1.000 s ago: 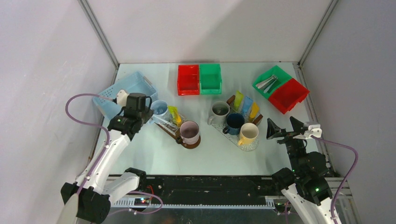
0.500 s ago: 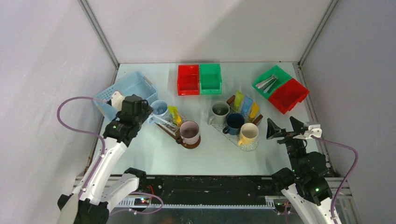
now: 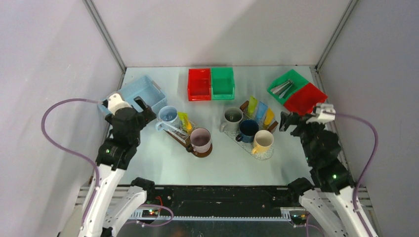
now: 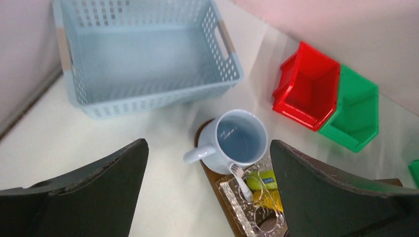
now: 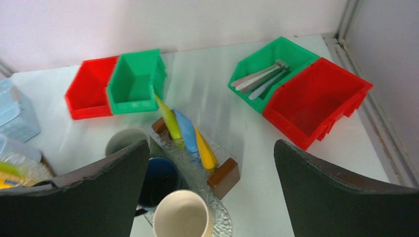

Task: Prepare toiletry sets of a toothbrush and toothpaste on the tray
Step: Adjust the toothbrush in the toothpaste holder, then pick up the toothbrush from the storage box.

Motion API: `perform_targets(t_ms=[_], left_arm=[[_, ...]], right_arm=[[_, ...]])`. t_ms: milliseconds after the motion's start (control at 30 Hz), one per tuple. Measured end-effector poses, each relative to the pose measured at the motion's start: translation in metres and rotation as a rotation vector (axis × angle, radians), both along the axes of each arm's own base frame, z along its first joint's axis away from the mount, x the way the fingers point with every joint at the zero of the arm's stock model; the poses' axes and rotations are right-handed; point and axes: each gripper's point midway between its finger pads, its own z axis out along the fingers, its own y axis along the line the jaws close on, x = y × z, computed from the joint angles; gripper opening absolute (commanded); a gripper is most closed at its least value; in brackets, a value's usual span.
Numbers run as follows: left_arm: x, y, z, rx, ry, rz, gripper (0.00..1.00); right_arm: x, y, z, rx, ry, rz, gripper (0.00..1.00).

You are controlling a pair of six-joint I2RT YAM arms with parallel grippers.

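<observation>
A pale toothbrush lies on the left tray, its head against a light blue mug. Beside it lie a lime green tube and a yellow tube. My left gripper hangs open above and left of them, holding nothing. The right tray carries lime green, light blue and orange-yellow tubes. My right gripper is open and empty above that tray's right end. More toothbrushes lie in the far right green bin.
Light blue mug and pinkish mug stand on the left tray; grey, dark blue and cream mugs on the right one. A blue basket, red bin, green bin and another red bin line the back.
My left gripper opened and drew back to the left. My right arm swung toward the back of the table, still open.
</observation>
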Motion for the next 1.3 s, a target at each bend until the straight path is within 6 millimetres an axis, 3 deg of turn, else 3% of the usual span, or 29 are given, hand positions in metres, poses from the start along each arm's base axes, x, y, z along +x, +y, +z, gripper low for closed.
perform_targets(t_ms=[133,333,533,800,1133,1200,1300], left_arm=[[-0.008,0.008,0.029,0.089,-0.108,-0.033,1.0],[-0.016,0.014,0.049,0.182,-0.223,-0.059,1.0],[-0.013,0.016,0.035,0.249,-0.219,-0.073,1.0],[-0.022,0.021,0.03,0.289,-0.264,-0.063,1.0],[-0.024,0.024,0.021,0.313,-0.264,-0.047,1.0],[-0.024,0.024,0.022,0.312,-0.266,-0.046,1.0],[-0.024,0.024,0.022,0.312,-0.267,-0.046,1.0]], right_arm=[[0.03,-0.006,0.006,0.02,0.102,-0.073,0.99],[0.083,-0.025,-0.005,0.118,0.253,-0.165,0.95],[0.138,-0.04,-0.054,0.223,0.441,-0.265,0.85],[0.188,-0.05,-0.108,0.366,0.592,-0.399,0.78],[0.226,-0.052,-0.18,0.433,0.725,-0.519,0.61],[0.23,-0.053,-0.191,0.437,0.743,-0.534,0.53],[0.236,-0.054,-0.204,0.445,0.761,-0.556,0.49]])
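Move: The toothbrushes in the right-hand green bin lie about 28 cm ahead of the right hand, 9 cm to its right and 23 cm below. Butted against that bin, the empty red bin's middle is some 20 cm ahead and 20 cm right of the right hand; the row of toothpaste tubes stands around 13 cm ahead and 5 cm left, both well below. For the left hand those toothbrushes are far off, about 58 cm right, 26 cm ahead and 21 cm lower. The right hand, empty, sweeps forward about 24 cm, level at first and then dropping some 20 cm with a slight drift to the right, to the toothbrush handles over the green bin's near edge, its fingers tipping steeply down and turning clockwise as they close to about half their opening, still touching nothing visible. Meanwhile the open left hand eases away from the light-blue mug, rising about 5 cm and sinking half of that again while drawing slightly back and left, its fingers levelling out. ##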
